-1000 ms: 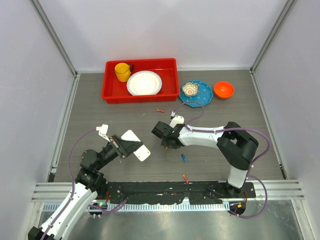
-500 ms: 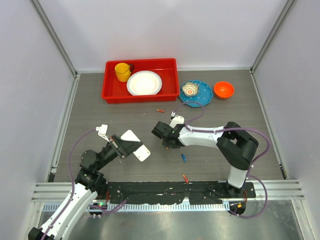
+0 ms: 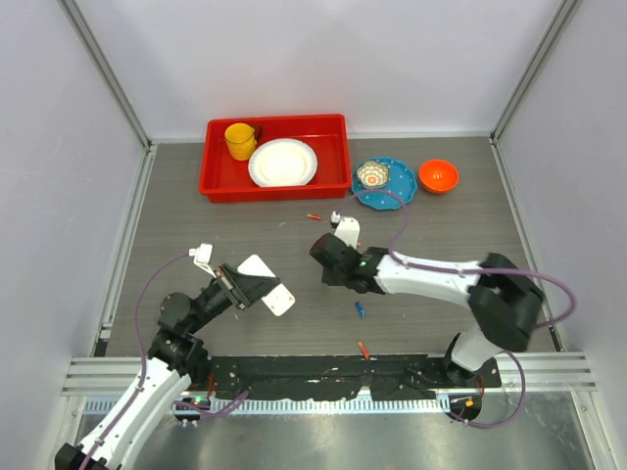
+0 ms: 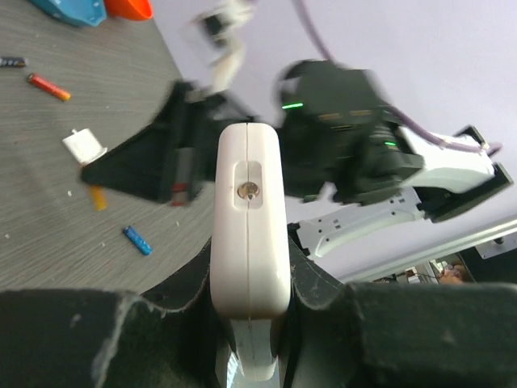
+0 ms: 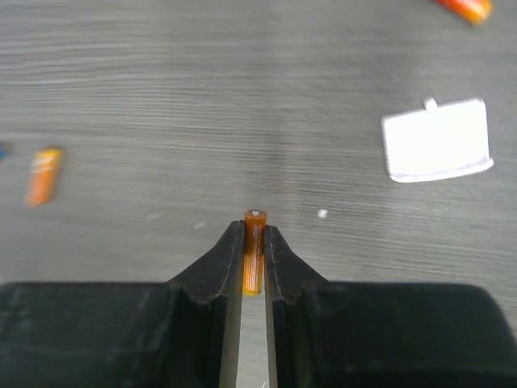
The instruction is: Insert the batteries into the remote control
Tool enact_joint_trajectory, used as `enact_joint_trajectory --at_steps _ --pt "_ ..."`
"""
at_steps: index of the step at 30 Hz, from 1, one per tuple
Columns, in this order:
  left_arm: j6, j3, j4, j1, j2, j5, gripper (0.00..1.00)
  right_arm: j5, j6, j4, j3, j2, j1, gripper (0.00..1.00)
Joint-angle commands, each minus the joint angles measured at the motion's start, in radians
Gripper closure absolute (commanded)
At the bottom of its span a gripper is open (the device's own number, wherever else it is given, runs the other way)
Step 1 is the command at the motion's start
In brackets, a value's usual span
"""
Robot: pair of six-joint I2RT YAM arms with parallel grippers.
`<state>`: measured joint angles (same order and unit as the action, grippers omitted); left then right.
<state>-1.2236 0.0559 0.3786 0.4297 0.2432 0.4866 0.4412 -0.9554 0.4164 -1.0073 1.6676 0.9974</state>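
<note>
My left gripper (image 3: 250, 286) is shut on the remote control (image 3: 279, 299), a flat white handset held off the table. The left wrist view shows it end-on (image 4: 249, 218), pinched between the black pads. Just right of it, my right gripper (image 3: 329, 258) is shut on a slim orange battery (image 5: 254, 252), which stands upright between the fingertips (image 5: 232, 250) above the grey table. Loose batteries lie on the table: a blue one (image 3: 361, 309), a red one (image 3: 364, 349) near the front rail and another red one (image 3: 313, 216) farther back.
A small white cover piece (image 5: 436, 139) lies on the table near the right gripper. At the back stand a red tray (image 3: 338, 127) with a yellow cup (image 3: 238, 140) and white plate (image 3: 282, 163), a blue plate (image 3: 402, 191) and an orange bowl (image 3: 438, 175).
The right gripper has closed on the orange battery and shifted a little to the right, its elbow swinging out to the right. The left arm and remote have not moved.
</note>
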Motion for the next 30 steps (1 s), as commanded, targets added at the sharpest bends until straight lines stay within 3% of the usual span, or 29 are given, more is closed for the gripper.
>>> enact_joint_trajectory --at_steps 1,5,9,15,21,30 --pt "0.007 0.047 0.068 -0.003 0.105 0.016 1.00 -0.199 0.412 -0.359 0.097 -0.303 0.006 0.99" --pt "-0.005 0.082 0.158 -0.002 0.224 0.047 1.00 -0.292 0.622 -0.300 0.084 -0.437 0.004 0.99" --pt "-0.001 0.151 0.218 -0.003 0.344 0.076 1.00 -0.338 0.742 -0.038 -0.010 -0.491 0.003 0.99" --pt "-0.011 0.290 0.295 -0.003 0.609 0.251 1.00 -0.374 0.895 0.130 -0.067 -0.610 0.006 0.99" --pt "-0.140 0.369 0.532 0.000 0.836 0.408 1.00 -0.504 0.989 0.136 -0.070 -0.778 0.007 0.99" --pt "-0.088 0.495 0.464 0.101 0.984 0.507 1.00 -0.644 1.099 -0.028 0.090 -0.945 0.007 0.99"
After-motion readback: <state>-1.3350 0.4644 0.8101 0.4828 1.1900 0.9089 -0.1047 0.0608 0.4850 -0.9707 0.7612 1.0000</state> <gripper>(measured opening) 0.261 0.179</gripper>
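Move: The remote, held in the left hand, lies about 9 cm back, 12 cm left and 17 cm above the right hand's orange battery; from the left hand that battery is 9 cm ahead, 12 cm right and 17 cm down. On the table some 3 cm below the right hand, the white cover sits 3 cm ahead and 6 cm right, a red battery 9 cm ahead and 5 cm right, a blue battery 7 cm back and 6 cm right. Right hand lifts its gripped battery some 25 cm, swinging counter-clockwise and back; left carries the remote 8 cm right. ##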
